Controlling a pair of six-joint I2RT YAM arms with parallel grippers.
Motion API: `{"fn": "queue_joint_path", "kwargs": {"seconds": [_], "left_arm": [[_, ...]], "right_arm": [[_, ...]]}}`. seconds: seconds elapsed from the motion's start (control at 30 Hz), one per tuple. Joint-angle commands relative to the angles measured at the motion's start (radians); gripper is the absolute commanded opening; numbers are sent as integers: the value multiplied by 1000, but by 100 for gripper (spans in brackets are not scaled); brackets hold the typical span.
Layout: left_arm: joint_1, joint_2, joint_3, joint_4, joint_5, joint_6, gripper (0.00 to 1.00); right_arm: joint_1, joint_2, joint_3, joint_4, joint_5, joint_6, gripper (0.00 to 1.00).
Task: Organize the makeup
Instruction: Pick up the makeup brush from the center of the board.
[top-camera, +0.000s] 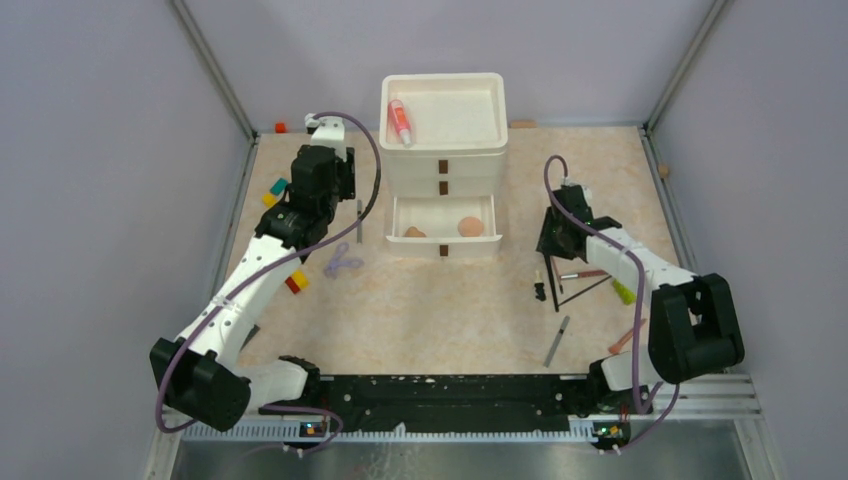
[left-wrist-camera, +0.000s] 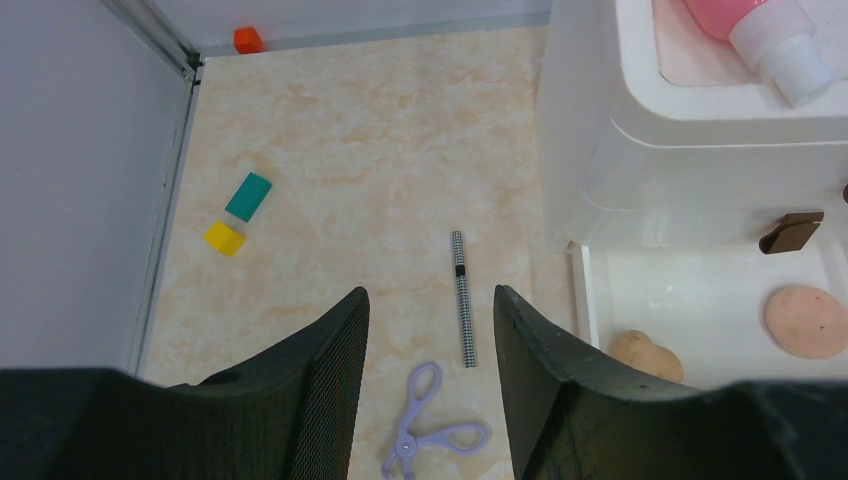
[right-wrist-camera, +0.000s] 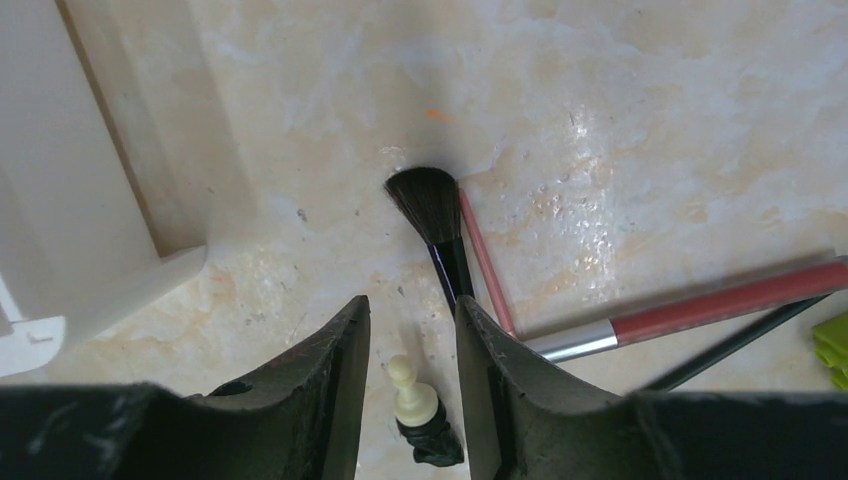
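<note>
A pink white-capped spray bottle (top-camera: 400, 122) lies in the top tray of the white drawer unit (top-camera: 465, 105). Its bottom drawer (top-camera: 445, 243) is pulled out and holds two peach sponges (left-wrist-camera: 805, 320) (left-wrist-camera: 648, 352). My left gripper (left-wrist-camera: 430, 300) hangs open above a checkered pencil (left-wrist-camera: 461, 297) and a purple scissor-like tool (left-wrist-camera: 428, 425), holding nothing. My right gripper (right-wrist-camera: 410, 305) is open low over the table, its jaws either side of a small cream and black pawn piece (right-wrist-camera: 412, 392). A black brush (right-wrist-camera: 430, 205), a thin pink pencil (right-wrist-camera: 485, 260) and a red-and-silver pencil (right-wrist-camera: 700, 310) lie just beside the right finger.
Teal (left-wrist-camera: 249, 196), yellow (left-wrist-camera: 225, 238) and orange (left-wrist-camera: 248, 40) toy blocks sit near the left wall, and a red-and-yellow block (top-camera: 296, 282) lies by the left arm. A grey pencil (top-camera: 557, 341) and a green object (top-camera: 622, 291) lie at the front right.
</note>
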Motion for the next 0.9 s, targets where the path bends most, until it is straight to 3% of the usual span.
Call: {"fn": "queue_joint_path", "kwargs": {"seconds": [0.0,0.37,0.57,0.67,0.87], "left_arm": [[7,-24,-3,43,4,11,55],[6,-23,-4,43,5,11,55],[6,-22,-4,43,6,13,55],[7,-20,-4,45,7,13,55],[7,-17,-3,43,12,12,55]], "right_arm": [[-13,72,32,-22,-12,-22,35],[-13,187,32,-6,-49,-35,26],[-12,183,35,-4,-55,-54,15],[-12,132,49,-29,40,-55,7],[-11,-64,96,-50,182,-87,1]]}}
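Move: The makeup brush lies under the right hand, bristles outward; its middle is about 4 cm back, 1 cm to the right and 6 cm below. The small cream-capped brush sits some 6 cm back and 1 cm left, the pink pencil 3 cm back and 2 cm right, and the red-handled brush about 3 cm back and 8 cm right, all at table height. From the left hand the makeup brush is roughly 36 cm right, 10 cm back and 27 cm down. Lower the right gripper about 5 cm and slightly back onto the makeup brush, tipping the fingers some 10 degrees more steeply down, and meanwhile close them until they pinch the handle just behind the bristle head. Keep that grip and raise the hand about 2 cm, swinging it 2 cm to the right and easing part of the tilt back. ##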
